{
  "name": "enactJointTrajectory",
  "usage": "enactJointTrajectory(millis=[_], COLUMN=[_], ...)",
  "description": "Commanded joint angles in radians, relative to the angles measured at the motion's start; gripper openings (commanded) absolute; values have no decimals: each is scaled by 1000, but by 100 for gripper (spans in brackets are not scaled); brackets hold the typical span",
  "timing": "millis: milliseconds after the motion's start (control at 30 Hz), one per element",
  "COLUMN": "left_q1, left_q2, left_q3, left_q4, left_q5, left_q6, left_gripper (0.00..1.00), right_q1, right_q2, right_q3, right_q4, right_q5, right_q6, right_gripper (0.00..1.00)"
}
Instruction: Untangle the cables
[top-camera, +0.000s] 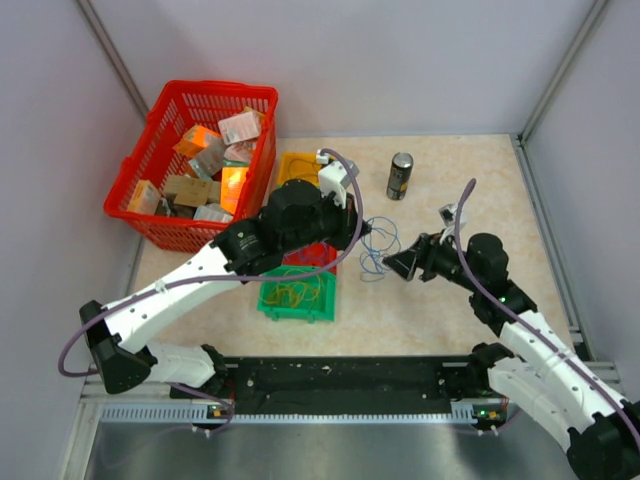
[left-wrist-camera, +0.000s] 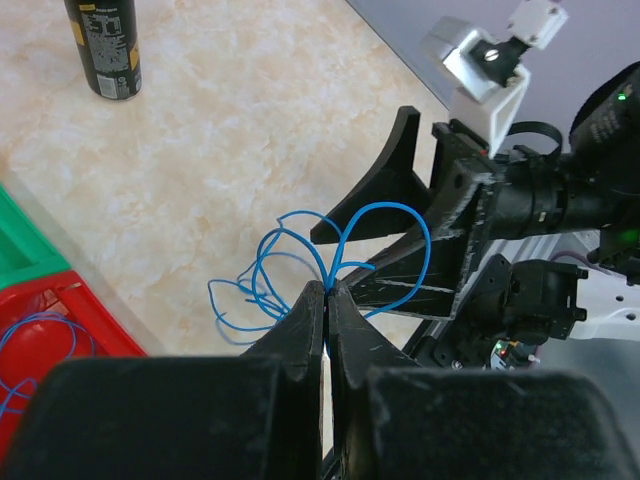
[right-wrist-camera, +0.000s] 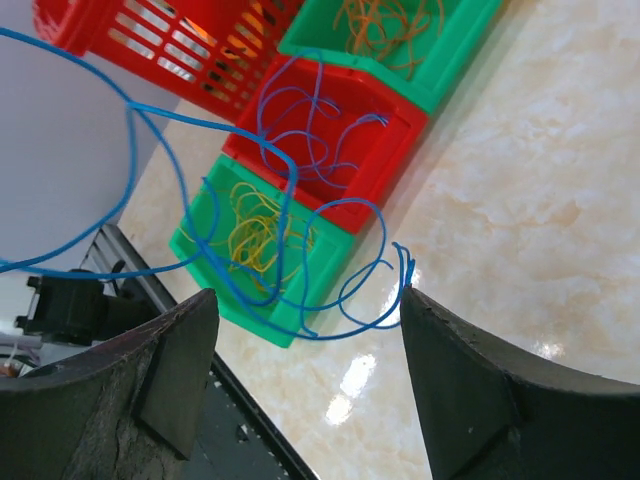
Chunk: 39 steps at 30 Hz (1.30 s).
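A blue cable (top-camera: 378, 246) hangs in loose loops between my two grippers, above the table. My left gripper (left-wrist-camera: 328, 290) is shut on it, and the loops (left-wrist-camera: 385, 206) fan out from the pinched fingertips. In the top view the left gripper (top-camera: 362, 232) sits just left of the loops. My right gripper (top-camera: 402, 263) faces it from the right and stands open (right-wrist-camera: 305, 300). The cable's doubled end (right-wrist-camera: 408, 268) touches the right finger's tip and nothing is clamped between the jaws. More blue cables (right-wrist-camera: 320, 130) lie in a red bin and orange ones (top-camera: 295, 292) in a green bin.
Small bins stand in a row under the left arm: yellow (top-camera: 298, 165), red (right-wrist-camera: 372, 205) and green (top-camera: 270, 308). A red basket (top-camera: 150, 215) of boxes stands at the back left. A dark can (top-camera: 400, 175) stands upright behind the grippers. Walls close in both sides.
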Motion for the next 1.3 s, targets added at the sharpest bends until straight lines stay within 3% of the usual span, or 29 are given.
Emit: enactJointTrajectory(millis=[0,233,367,433,500,533,633,733,833,1167,1267], left_q1=[7,7,9,9,9,9,10,18,19,30,30], left_q2=[11,14,3,1,0,4,50,113,150,280,250], left_q3=[43,41,32,17,-5,-22,-43,-54,-101,-134,-177], left_q4=[46,46,54,58,58,58,7,-29,11,12,64], left_q5=[46,71,74,78,71,58,-21,-20,-21,-9,9], left_q6=[-14,-14,-20,-26,-32,-32,-79,-116,-121,-126,-120], left_gripper=[0,0,0,0,0,0,0,0,7,27,27], right_q1=[5,6,6,5,6,5,5,5,6,5,5], right_q2=[-90,-27,60,82,71,51,-35,-133,-200,-283,-279], right_q3=[31,63,68,73,95,118,210,279,345,589,651], right_q4=[57,17,69,70,9,-72,-297,-387,-448,-487,-485], right_q5=[1,33,-27,-17,78,149,359,428,465,423,410], right_q6=[20,11,43,54,42,25,-21,-55,-60,-51,-60], right_gripper=[73,72,61,43,4,0,0,0,0,0,0])
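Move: The hanging strands of the blue cable lie almost between the right hand's open fingers, roughly 2 cm ahead and 2 cm left, 1 cm below. From the left hand, whose shut fingers hold the cable above, they are about 8 cm right, 1 cm back and 9 cm down. The red bin is some 17 cm ahead and 26 cm left of the right hand, the near green bin level with it and 27 cm left, both about 14 cm lower. The right fingers shut on the blue cable after a small bob up and down, then carry it up some 20 cm, to the right and a little back, turning clockwise and tipping up. The left hand holds nearly still with its grip until the right has hold, then opens about a quarter, lets go and drops about 18 cm, fingers tilting down. ##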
